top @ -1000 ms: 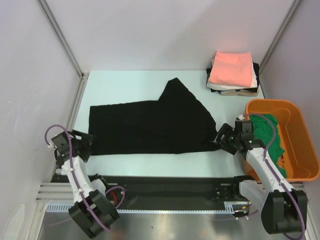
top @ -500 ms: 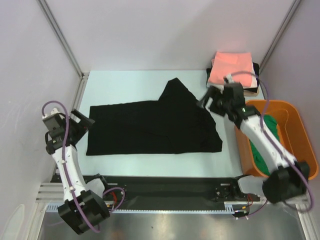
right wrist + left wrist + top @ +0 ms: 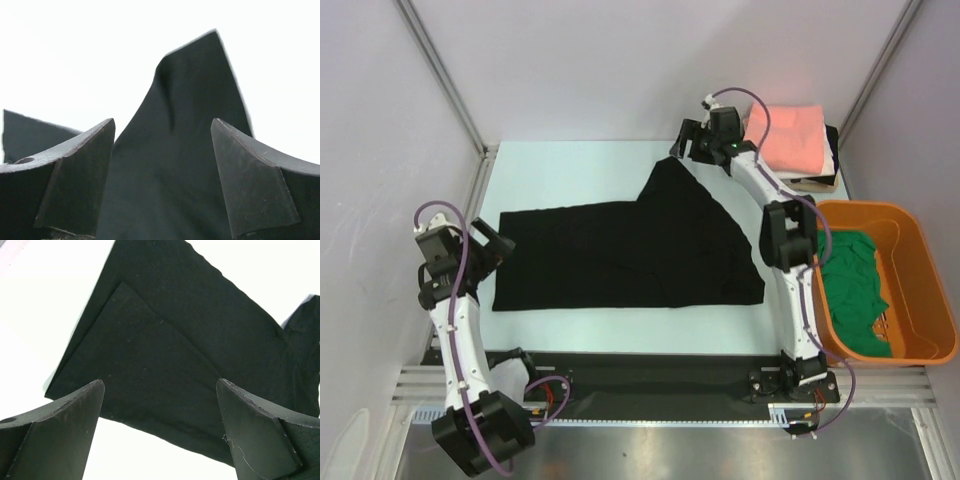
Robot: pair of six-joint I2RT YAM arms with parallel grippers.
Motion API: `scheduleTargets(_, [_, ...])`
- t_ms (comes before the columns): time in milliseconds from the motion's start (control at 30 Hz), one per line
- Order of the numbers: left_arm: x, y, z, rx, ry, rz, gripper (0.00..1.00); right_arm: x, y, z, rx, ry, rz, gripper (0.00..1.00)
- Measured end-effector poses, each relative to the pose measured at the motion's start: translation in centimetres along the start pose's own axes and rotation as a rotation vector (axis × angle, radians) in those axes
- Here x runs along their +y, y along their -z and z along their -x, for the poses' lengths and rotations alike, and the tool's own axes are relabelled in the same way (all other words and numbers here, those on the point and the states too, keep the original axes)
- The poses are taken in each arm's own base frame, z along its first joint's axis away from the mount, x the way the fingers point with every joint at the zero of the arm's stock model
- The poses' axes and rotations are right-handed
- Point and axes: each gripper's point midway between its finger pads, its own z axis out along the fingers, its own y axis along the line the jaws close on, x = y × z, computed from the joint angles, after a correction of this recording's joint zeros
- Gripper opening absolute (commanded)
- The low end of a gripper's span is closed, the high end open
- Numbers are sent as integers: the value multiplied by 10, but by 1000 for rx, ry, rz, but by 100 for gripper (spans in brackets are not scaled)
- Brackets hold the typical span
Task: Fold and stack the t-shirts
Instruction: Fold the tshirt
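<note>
A large black t-shirt (image 3: 620, 250) lies spread flat across the middle of the white table, one sleeve (image 3: 672, 178) pointing to the far side. My right gripper (image 3: 680, 147) hangs open just over that sleeve's tip; in the right wrist view the sleeve (image 3: 190, 100) lies below and between the open fingers of the right gripper (image 3: 162, 121). My left gripper (image 3: 496, 247) stands open at the shirt's left edge. In the left wrist view the shirt's near-left corner (image 3: 150, 365) lies under the left gripper (image 3: 160, 385). A salmon-pink folded t-shirt (image 3: 785, 135) tops a stack at the back right. A green t-shirt (image 3: 850, 285) lies in the tub.
An orange plastic tub (image 3: 865, 208) stands at the right edge, next to the right arm. The folded stack shows white and tan layers (image 3: 810, 183) under the pink one. Grey walls close in the table (image 3: 570, 165) at the left, back and right.
Both grippers opened. The right arm swung from the shirt's near-right corner up to the far sleeve. The left gripper lifted off the near-left corner and drew slightly back.
</note>
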Motion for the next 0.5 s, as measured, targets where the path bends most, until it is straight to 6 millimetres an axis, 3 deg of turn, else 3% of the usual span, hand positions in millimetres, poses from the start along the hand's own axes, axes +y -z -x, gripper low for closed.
scheduleTargets(67, [1, 1, 0, -6, -4, 6, 100, -12, -34, -6, 13, 26, 0, 84])
scheduleTargets(200, [-2, 6, 3, -34, -17, 1, 100, -40, -78, -20, 18, 38, -12, 88])
scheduleTargets(333, [-5, 8, 4, -47, -24, -8, 100, -69, -96, -28, 6, 16, -32, 86])
scheduleTargets(500, [-6, 7, 2, -41, -27, -11, 100, -92, -111, -21, -47, 12, -43, 84])
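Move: The t-shirt's sleeve end lies about 7 cm ahead of the right hand, roughly straight in line and some 13 cm below. The shirt's folded body has its middle about 24 cm back and 11 cm to the left; the folded stack sits some 27 cm right and 6 cm ahead. From the left hand, the sleeve end is about 38 cm ahead and 38 cm right. The open right hand sinks about 11 cm while reaching some 9 cm forward, down to the sleeve end. ##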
